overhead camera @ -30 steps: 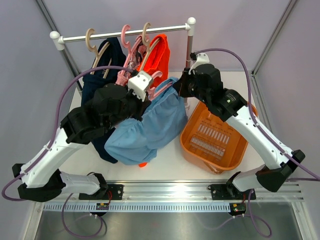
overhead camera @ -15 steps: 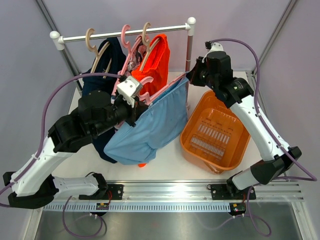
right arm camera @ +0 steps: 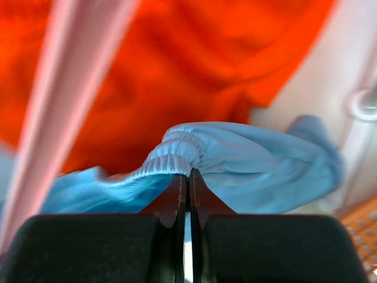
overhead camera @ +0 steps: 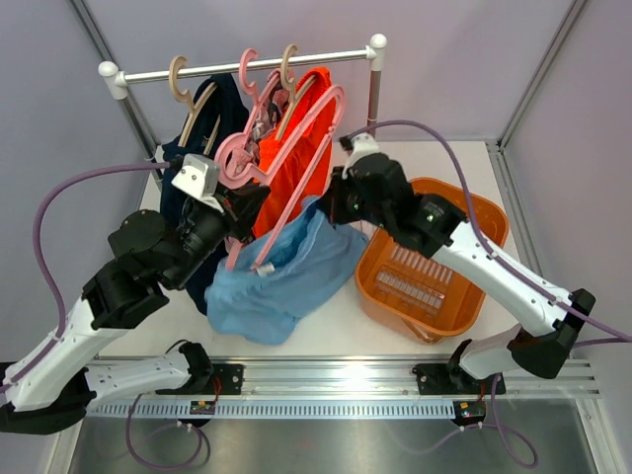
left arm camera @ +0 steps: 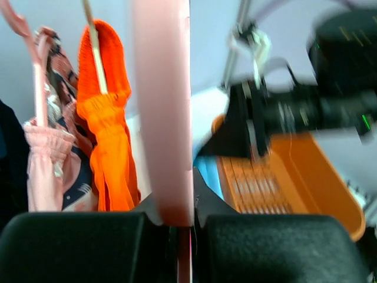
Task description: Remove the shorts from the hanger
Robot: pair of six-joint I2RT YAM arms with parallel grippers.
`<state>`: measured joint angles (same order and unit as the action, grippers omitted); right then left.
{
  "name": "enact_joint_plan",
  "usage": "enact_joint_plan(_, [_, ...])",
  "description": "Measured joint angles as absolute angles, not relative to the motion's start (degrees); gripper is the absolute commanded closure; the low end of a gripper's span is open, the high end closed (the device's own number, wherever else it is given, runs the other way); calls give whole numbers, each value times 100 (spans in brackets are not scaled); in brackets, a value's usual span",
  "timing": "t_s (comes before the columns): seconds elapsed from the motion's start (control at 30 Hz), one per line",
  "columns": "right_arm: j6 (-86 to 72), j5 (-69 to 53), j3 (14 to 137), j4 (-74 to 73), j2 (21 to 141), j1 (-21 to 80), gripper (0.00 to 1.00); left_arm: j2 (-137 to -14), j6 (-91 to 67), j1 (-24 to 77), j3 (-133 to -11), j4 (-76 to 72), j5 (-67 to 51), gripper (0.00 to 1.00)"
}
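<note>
My left gripper (overhead camera: 245, 202) (left arm camera: 177, 215) is shut on a pink hanger (overhead camera: 314, 148) (left arm camera: 162, 106), which tilts up to the right in front of the rail. The hanger's lower tip lies over the light blue shorts (overhead camera: 286, 272) (right arm camera: 259, 159); I cannot tell whether it still catches them. My right gripper (overhead camera: 328, 209) (right arm camera: 188, 172) is shut on their elastic waistband, and the rest sags in a heap onto the table. On the rail (overhead camera: 247, 67) hang the dark navy shorts (overhead camera: 219, 104), the pink patterned shorts (overhead camera: 259, 117) (left arm camera: 53, 165) and the bright orange shorts (overhead camera: 314, 114) (left arm camera: 109, 135) (right arm camera: 206, 53).
An orange basket (overhead camera: 464, 212) (left arm camera: 318, 177) stands on the table at the right, just beyond my right arm. The rail's right post (overhead camera: 374, 84) rises behind the right gripper. Navy fabric hangs low behind my left arm.
My left gripper has swung the pink hanger up and to the left. My right gripper has come down and left with the waistband. The blue shorts have slackened and sunk towards the table.
</note>
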<state>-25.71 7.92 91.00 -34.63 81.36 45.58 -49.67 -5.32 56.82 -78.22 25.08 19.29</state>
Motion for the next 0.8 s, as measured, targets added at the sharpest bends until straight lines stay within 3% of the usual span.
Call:
enact_joint_plan(0.1, [-2556, 954, 9120, -3483, 8073, 5382, 100, -5015, -611, 5682, -7647, 1809, 2169, 100])
enact_joint_plan(0.27, [-2370, 1168, 9485, -3791, 8047, 5828, 100, -5382, -642, 5684, -7609, 775, 2434, 100])
enact_joint_plan(0.53, [-1129, 2683, 11843, -4414, 7990, 5811, 100, -5697, -733, 5690, -7616, 666, 2650, 100])
enact_joint_plan(0.63, [-196, 3522, 12682, -3747, 7839, 5811, 100, -5666, -760, 5693, -7616, 740, 2689, 100])
enact_joint_plan(0.8, [1693, 4635, 12790, -1737, 7360, 5806, 100, -5553, -768, 5695, -7609, 851, 2749, 100])
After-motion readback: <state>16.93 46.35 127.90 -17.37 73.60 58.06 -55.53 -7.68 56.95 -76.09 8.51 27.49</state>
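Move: About 23 cm to the right of the right hand, roughly level with it in reach and 26 cm below, stands the orange basket; this hand already pinches the blue shorts' waistband. The pink hanger's middle lies some 7 cm to its left, 3 cm nearer the base and 10 cm higher, with the orange shorts 7 cm ahead and 4 cm left, 5 cm higher. From the left hand, still gripping the hanger, the blue shorts' bulk hangs 6 cm right, level in reach, about 28 cm down. Drawing the waistband back and a little left, about 7 cm, off the lower end of the hanger, the right hand then sweeps it up over 30 cm and some 20 cm right to high on the basket's side, wrist tipping up about 50 degrees and swinging clockwise. The left hand keeps its pinch on the hanger and carries it about 4 cm forward and slightly up. ##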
